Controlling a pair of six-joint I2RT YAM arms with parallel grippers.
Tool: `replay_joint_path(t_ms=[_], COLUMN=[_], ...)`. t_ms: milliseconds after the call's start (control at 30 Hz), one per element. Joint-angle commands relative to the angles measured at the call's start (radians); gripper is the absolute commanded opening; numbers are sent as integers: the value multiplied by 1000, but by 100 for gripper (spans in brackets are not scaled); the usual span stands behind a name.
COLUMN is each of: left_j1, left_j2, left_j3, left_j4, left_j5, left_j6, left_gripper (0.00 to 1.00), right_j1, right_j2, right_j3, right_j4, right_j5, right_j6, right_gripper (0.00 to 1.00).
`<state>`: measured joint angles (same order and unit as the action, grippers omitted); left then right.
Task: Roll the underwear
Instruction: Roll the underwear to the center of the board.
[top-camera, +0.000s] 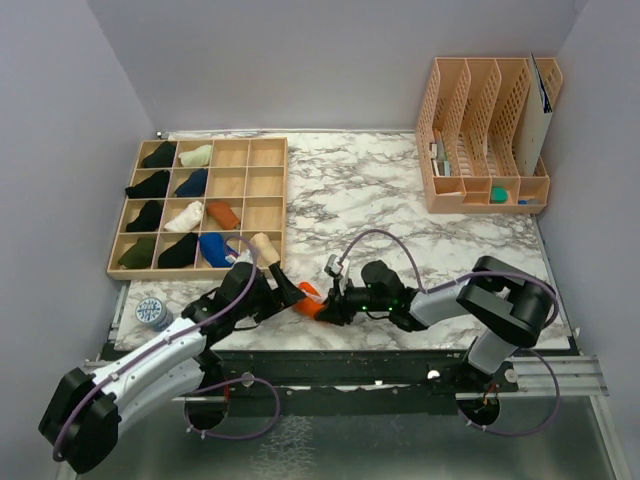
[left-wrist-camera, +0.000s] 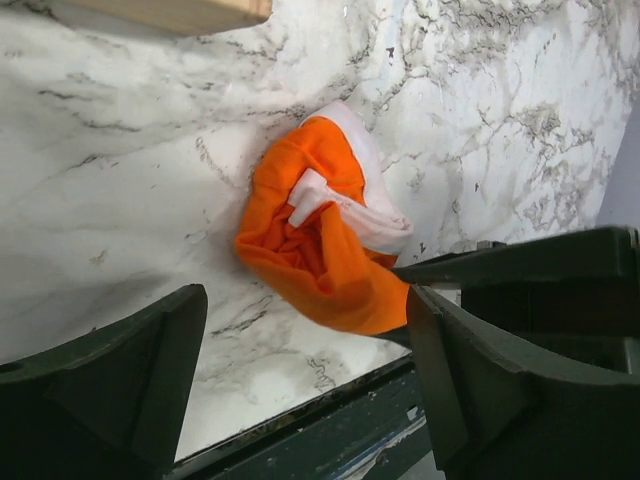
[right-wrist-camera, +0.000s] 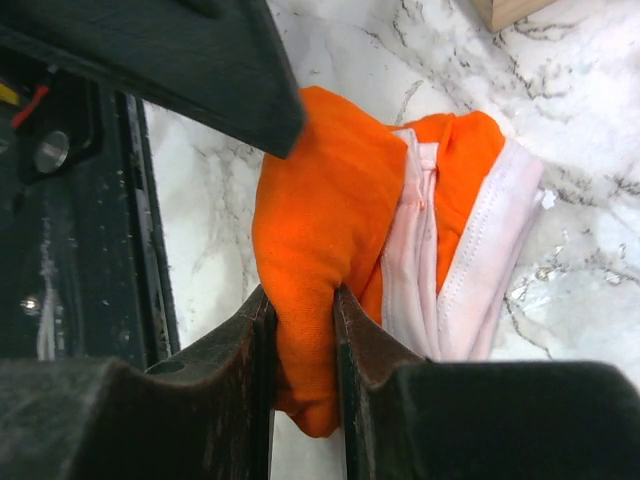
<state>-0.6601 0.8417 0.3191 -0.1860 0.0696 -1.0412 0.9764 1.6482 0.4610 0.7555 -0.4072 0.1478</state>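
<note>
The bright orange underwear (top-camera: 311, 301) with a white waistband lies bunched on the marble near the table's front edge. My right gripper (top-camera: 328, 306) is shut on an orange fold of it (right-wrist-camera: 330, 220), the cloth pinched tight between both fingers (right-wrist-camera: 300, 330). My left gripper (top-camera: 293, 293) hovers just left of the bundle, open, with nothing between its fingers (left-wrist-camera: 300, 320). The orange bundle (left-wrist-camera: 320, 230) lies just beyond its tips. A rust-brown underwear (top-camera: 222, 214) sits rolled in a compartment of the wooden organizer.
The wooden organizer (top-camera: 264, 190) at the left back holds several dark, blue and cream fabric bundles. A peach file rack (top-camera: 487, 135) stands at the right back. A small round tin (top-camera: 153, 313) sits at the left front. The dark table edge (left-wrist-camera: 330, 440) runs close below the bundle.
</note>
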Motion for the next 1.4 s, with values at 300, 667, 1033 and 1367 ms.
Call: replay_joint_path(t_ms=[300, 667, 1033, 1367], left_j1=[2, -3, -10, -10], left_j2=[-44, 91, 204, 214], left_j3=[-87, -95, -139, -95], left_j4=[127, 301, 263, 208], left_j5=[77, 69, -24, -21], left_j6=[34, 19, 18, 62], left_gripper=[76, 72, 49, 48], right_j1=[-131, -182, -188, -187], right_j2=[232, 289, 192, -152], right_j3=[-72, -87, -61, 25], right_j4=[286, 384, 200, -321], right_j5=[-234, -284, -264, -40], right_j6=[429, 472, 370, 58], right_gripper=[15, 20, 47, 64])
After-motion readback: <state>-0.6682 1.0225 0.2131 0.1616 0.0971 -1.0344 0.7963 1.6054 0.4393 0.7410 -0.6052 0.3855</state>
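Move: The orange underwear roll is some 4 cm to the left hand's right, about 1 cm ahead and 4 cm below its open fingers. The right hand still pinches the roll's near right end; from there the roll's middle is about 3 cm to the left and 2 cm ahead, about level in height. The beige roll in the tray is about 11 cm ahead of the left hand and 6 cm to its left, with the blue cloth 11 cm farther left. Still pinching the orange roll's end, the right hand twists it some 30 degrees, its upper side going forward. The left hand eases back 1 cm, then sinks about 3 cm, edging right and forward, and closes its fingers on the roll's left end. The right then opens, lets go and comes away up, right and slightly forward, untwisting a little. ##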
